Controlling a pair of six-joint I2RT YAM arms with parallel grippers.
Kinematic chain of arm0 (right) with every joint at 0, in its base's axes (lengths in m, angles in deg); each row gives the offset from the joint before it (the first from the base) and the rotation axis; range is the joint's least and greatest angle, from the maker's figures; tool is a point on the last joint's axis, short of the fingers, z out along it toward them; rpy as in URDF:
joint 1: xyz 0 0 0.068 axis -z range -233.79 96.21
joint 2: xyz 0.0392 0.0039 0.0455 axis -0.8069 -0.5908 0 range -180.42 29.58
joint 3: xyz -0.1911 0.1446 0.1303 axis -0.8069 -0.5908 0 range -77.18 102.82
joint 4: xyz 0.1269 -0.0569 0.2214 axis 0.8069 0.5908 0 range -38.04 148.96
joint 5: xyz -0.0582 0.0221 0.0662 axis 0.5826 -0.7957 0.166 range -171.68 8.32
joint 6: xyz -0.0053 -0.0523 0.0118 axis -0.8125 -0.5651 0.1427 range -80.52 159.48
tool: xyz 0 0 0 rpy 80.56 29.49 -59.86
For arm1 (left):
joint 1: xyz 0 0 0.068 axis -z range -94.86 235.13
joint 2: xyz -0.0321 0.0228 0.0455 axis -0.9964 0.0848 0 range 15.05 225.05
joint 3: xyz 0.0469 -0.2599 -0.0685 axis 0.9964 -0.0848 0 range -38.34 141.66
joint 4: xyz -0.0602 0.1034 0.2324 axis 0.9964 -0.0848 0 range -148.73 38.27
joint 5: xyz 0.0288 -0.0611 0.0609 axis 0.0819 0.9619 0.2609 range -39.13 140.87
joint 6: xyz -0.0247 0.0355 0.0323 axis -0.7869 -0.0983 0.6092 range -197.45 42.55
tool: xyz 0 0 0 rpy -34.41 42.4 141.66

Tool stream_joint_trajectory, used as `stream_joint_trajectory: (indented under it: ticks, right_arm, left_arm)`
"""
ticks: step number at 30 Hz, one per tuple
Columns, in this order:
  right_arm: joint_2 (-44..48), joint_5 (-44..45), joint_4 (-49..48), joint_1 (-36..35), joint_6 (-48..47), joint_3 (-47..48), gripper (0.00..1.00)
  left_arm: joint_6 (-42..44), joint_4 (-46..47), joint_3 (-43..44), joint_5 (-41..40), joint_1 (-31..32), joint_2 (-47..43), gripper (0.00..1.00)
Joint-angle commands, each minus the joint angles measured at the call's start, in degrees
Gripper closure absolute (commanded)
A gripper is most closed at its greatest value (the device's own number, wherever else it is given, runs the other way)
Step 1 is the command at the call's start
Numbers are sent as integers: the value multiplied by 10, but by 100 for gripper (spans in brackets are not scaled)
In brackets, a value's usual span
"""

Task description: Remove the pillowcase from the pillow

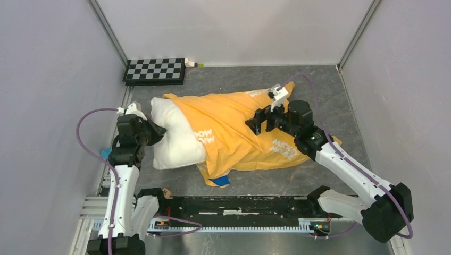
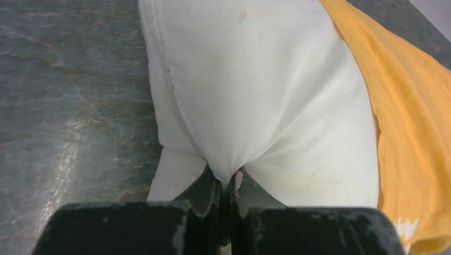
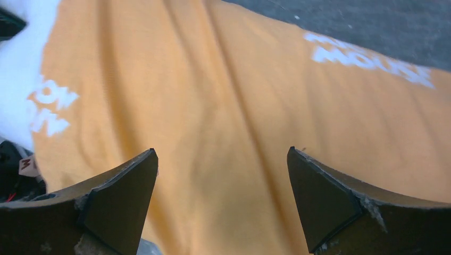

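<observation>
The white pillow [image 1: 173,135] lies on the dark table, its left end bare and sticking out of the orange-yellow pillowcase [image 1: 234,133], which covers the rest; white lettering faces up, and a bit of blue shows at the front edge. My left gripper [image 1: 159,131] is shut on a pinch of the pillow's left end; the left wrist view shows the pillow [image 2: 255,85] puckered between the jaws of the left gripper [image 2: 228,183]. My right gripper [image 1: 258,122] is open, hovering over the pillowcase's middle; the right wrist view shows the pillowcase [image 3: 223,106] under the right gripper [image 3: 222,154], empty.
A checkerboard [image 1: 155,70] and a small object [image 1: 192,64] lie at the back left. Grey walls close in left, right and back. A black rail [image 1: 239,204] runs along the near edge between the arm bases.
</observation>
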Motion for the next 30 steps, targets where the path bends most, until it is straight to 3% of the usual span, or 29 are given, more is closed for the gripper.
stream_joint_trajectory:
  ticks: [1,7,15,19,23,24,30]
  right_arm:
    - [-21,104,14,-100,-79,75,2]
    - [-100,189,37,-206,-126,158,2]
    - [-188,254,49,-255,-154,223,16]
    - [-204,279,44,-259,-150,222,46]
    - [-206,344,40,-259,-133,219,95]
    - [-203,368,38,-259,-132,216,99]
    - [-179,563,46,-247,-110,198,100]
  left_arm:
    - [63,71,-13,195,4,-12,98]
    - [75,65,-14,236,7,-6,98]
    - [79,58,-18,218,11,-29,98]
    - [79,57,-17,214,12,-34,98]
    - [84,47,-13,199,13,-37,98]
    - [84,45,-13,194,13,-38,98]
    - [85,32,-11,164,13,-49,98]
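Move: The open right hand goes for the pillowcase hem, about 20 cm to its left, level with it fore and aft and some 2 cm lower. The bare white pillow lies beyond the hem, about 32 cm left of that hand and 3 cm back; the blue patch lies 14 cm left and 23 cm back, down at the table. From the left hand, already gripping the pillow's side, the hem is roughly 16 cm to the right and level fore and aft. The right hand sweeps about 12 cm left towards the hem, arching up some 4 cm and back down while rolling about 20 degrees left side down, then shuts its wide-open fingers to pinch the orange cloth just behind the hem and draws it 3 cm back to the right and slightly forward. Meanwhile the left hand, still holding the white pillow by its side, carries it about 5 cm right to meet the other, turns some 20 degrees clockwise early on, then holds nearly still. ##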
